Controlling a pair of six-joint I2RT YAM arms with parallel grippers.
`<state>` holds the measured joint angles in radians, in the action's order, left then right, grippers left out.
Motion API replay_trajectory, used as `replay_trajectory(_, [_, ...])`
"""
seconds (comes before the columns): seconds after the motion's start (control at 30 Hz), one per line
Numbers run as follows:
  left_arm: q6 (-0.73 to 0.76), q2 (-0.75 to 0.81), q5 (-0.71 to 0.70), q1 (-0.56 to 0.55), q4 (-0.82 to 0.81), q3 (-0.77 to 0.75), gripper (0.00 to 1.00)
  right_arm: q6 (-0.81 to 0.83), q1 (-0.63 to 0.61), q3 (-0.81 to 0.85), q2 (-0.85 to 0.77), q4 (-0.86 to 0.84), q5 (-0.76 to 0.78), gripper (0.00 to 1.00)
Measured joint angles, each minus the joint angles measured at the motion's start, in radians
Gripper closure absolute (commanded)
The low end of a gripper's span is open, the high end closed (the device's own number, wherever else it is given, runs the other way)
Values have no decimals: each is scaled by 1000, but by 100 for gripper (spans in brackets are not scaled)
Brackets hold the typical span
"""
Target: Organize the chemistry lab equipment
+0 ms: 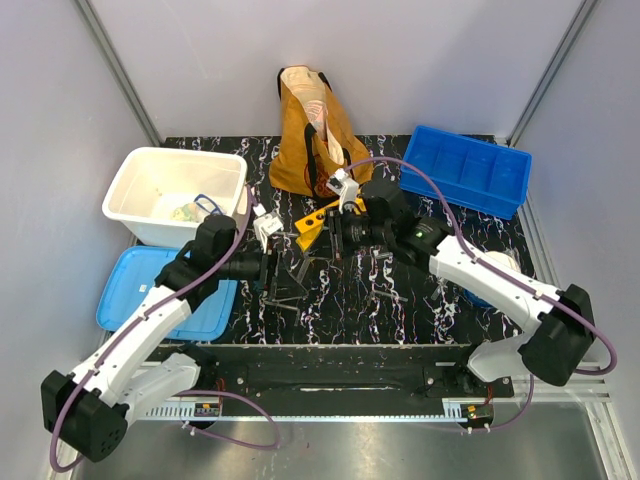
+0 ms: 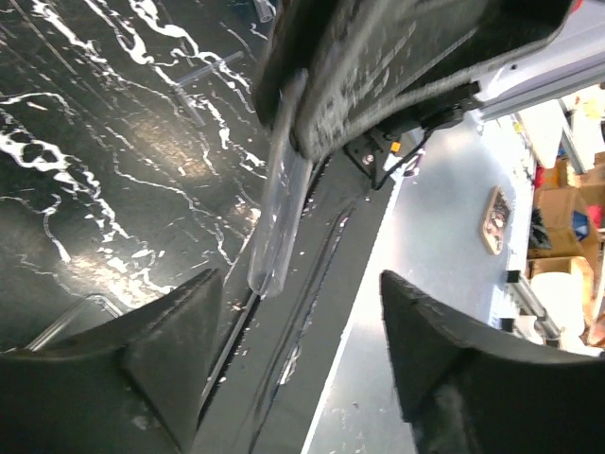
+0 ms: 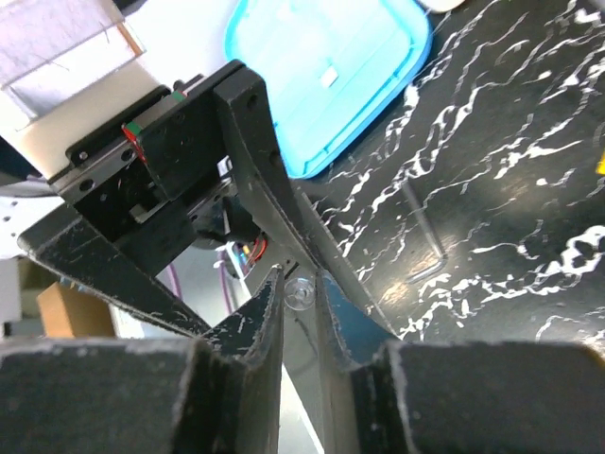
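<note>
A clear test tube (image 2: 274, 218) hangs over the middle of the table, its round end (image 3: 301, 293) pinched between the fingertips of my right gripper (image 3: 301, 282), which is shut on it. My left gripper (image 2: 302, 284) stands open around the tube's lower end, both fingers well apart from it. In the top view the two grippers meet mid-table, the left gripper (image 1: 268, 268) facing the right gripper (image 1: 340, 235). The yellow test-tube rack (image 1: 315, 222) lies just behind them. Loose clear tubes (image 1: 285, 295) rest on the black marbled table (image 1: 400, 300).
A white bin (image 1: 135, 175) sits at the back left with a light-blue lid (image 1: 130, 290) in front of it. A blue divided tray (image 1: 465, 170) is at the back right. The mustard-brown tote bag (image 1: 310, 130) stands at the back centre.
</note>
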<state>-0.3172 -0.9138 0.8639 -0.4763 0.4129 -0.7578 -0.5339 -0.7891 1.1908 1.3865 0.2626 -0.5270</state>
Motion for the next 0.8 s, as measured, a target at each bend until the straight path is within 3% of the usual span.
replay_trajectory(0.07, [7,-4,-18,0,17,-4,12,14,0,0,-6,-5,54,80])
replay_trajectory(0.2, [15,8,-67,0,39,-11,1,61,0,0,-24,-5,196,80])
replay_trajectory(0.53, [15,179,-299,0,89,-11,1,320,18,-19,3,-126,790,79])
replay_trajectory(0.8, [15,230,-473,-2,138,-11,1,426,117,-30,143,-263,978,79])
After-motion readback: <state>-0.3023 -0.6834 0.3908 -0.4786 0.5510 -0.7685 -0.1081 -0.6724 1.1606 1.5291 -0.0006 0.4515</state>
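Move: The yellow tube rack, where the right hand's glass tube is headed, has its middle about 16 cm ahead, 5 cm right and 17 cm below that hand. A pipette lies some 12 cm ahead and 11 cm left of the hand on the table, and the brown bag stands about 30 cm straight ahead. From the left hand, the rack is roughly 19 cm ahead and 11 cm right, 13 cm down. The right hand keeps its pinch on the glass tube and carries it about 20 cm forward and 13 cm right towards the rack's right-hand end, swinging some 65 degrees clockwise from pointing left to pointing forward and sinking a little late on. The left hand, already off the tube, opens fully and backs away about 5 cm left and 3 cm forward, turning counter-clockwise. ##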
